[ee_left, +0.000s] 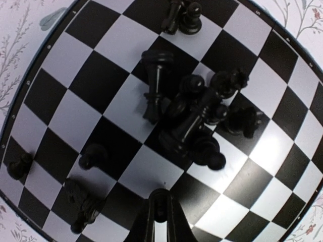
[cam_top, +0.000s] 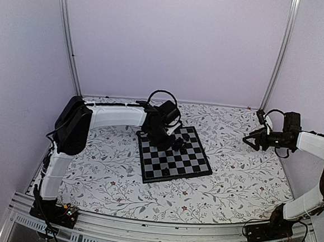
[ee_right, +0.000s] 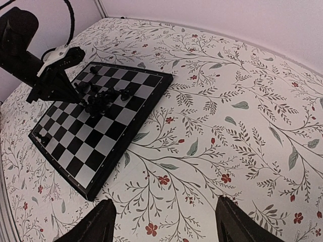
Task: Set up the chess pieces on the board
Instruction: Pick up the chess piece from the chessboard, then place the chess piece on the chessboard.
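Note:
The board (cam_top: 176, 166) lies flat mid-table, with black and pale checks. Several black chess pieces (cam_top: 179, 142) crowd its far part. In the left wrist view the pile (ee_left: 194, 118) is a jumble of upright and toppled figures, one lying flat (ee_left: 154, 85). Single pieces stand apart near the board's edge (ee_left: 93, 156) (ee_left: 20, 165). My left gripper (ee_left: 160, 212) hangs low over the board, shut on a small dark chess piece between its fingertips. My right gripper (ee_right: 166, 224) is open and empty over bare cloth, well right of the board (ee_right: 101, 138).
A floral tablecloth (cam_top: 236, 177) covers the table. Pale walls and two metal posts (cam_top: 67, 35) close in the back. The left arm (ee_right: 50, 75) leans over the board's far side.

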Controlling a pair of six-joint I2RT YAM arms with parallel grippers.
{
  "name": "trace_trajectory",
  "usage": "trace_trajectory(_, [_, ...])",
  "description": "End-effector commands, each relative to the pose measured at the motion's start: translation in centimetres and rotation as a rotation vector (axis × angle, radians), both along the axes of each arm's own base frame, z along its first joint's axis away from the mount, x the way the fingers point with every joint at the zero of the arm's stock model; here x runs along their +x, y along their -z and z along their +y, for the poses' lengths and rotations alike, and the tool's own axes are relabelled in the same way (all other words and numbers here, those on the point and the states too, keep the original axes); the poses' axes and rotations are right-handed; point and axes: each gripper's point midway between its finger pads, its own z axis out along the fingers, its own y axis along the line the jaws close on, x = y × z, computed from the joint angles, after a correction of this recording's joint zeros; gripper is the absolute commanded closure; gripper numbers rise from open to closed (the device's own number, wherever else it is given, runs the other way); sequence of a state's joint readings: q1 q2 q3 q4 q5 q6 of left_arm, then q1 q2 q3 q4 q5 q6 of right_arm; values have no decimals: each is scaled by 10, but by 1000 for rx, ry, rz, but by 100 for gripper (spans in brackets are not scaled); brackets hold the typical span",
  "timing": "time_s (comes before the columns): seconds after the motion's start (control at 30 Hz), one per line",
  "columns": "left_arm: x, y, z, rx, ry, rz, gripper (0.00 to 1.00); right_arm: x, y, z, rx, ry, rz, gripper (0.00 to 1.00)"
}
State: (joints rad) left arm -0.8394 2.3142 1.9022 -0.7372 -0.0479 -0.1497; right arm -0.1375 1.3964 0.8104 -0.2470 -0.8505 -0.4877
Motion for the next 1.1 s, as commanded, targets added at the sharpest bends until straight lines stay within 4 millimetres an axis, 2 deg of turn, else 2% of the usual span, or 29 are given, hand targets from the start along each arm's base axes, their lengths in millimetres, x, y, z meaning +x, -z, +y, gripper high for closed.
trace_trajectory(0.0, [-8,-60,14,-49,-19,-72,97,3,-3,3,4,-16,-3,30])
trace_trajectory(0.1, [-25,-69,25,-51,-10,-69,97,3,-3,3,7,-18,-1,30])
trace_trajectory(0.17, [-42,-68,29,-51,23,-52,97,3,-3,4,7,-19,0,30])
trace_trajectory(0.27, [-65,-64,30,-49,67,-23,97,3,-2,4,8,-22,3,30])
trace_trajectory(0.37, [-80,-51,33,-38,87,9,97,3,0,5,13,-23,11,30])
trace_trajectory(0.67, [-95,-30,34,-22,117,65,97,2,1,5,10,-22,12,30])
trace_trajectory(1.0, [-107,-12,56,56,103,105,97,2,3,6,10,-24,17,30])
trace_trajectory(1.07, [-104,-8,62,83,86,90,97,2,3,5,9,-22,20,30])
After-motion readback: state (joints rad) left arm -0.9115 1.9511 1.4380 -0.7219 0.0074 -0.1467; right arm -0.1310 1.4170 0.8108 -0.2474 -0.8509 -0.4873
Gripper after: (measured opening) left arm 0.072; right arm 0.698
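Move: The chess piece is already pinched in my left hand. Its square, on the board's left edge and second up from the near-left corner, lies about 11 cm back, 6 cm left and 3 cm below that hand. The upright piece on the near row is some 12 cm back and 1 cm right. The heap of pieces I am leaving sits 2 cm ahead and 6 cm right. From my idle right hand the square is roughly 34 cm left, 9 cm back, 13 cm down. Keeping the chess piece pinched between nearly shut fingers, I carry it with my left hand back about 10 cm and left about 5 cm, away from the heap and towards the near-left corner of the board. I arc it up some 7 cm first, then sink most of that again over the left-edge squares, the wrist barely turning. ##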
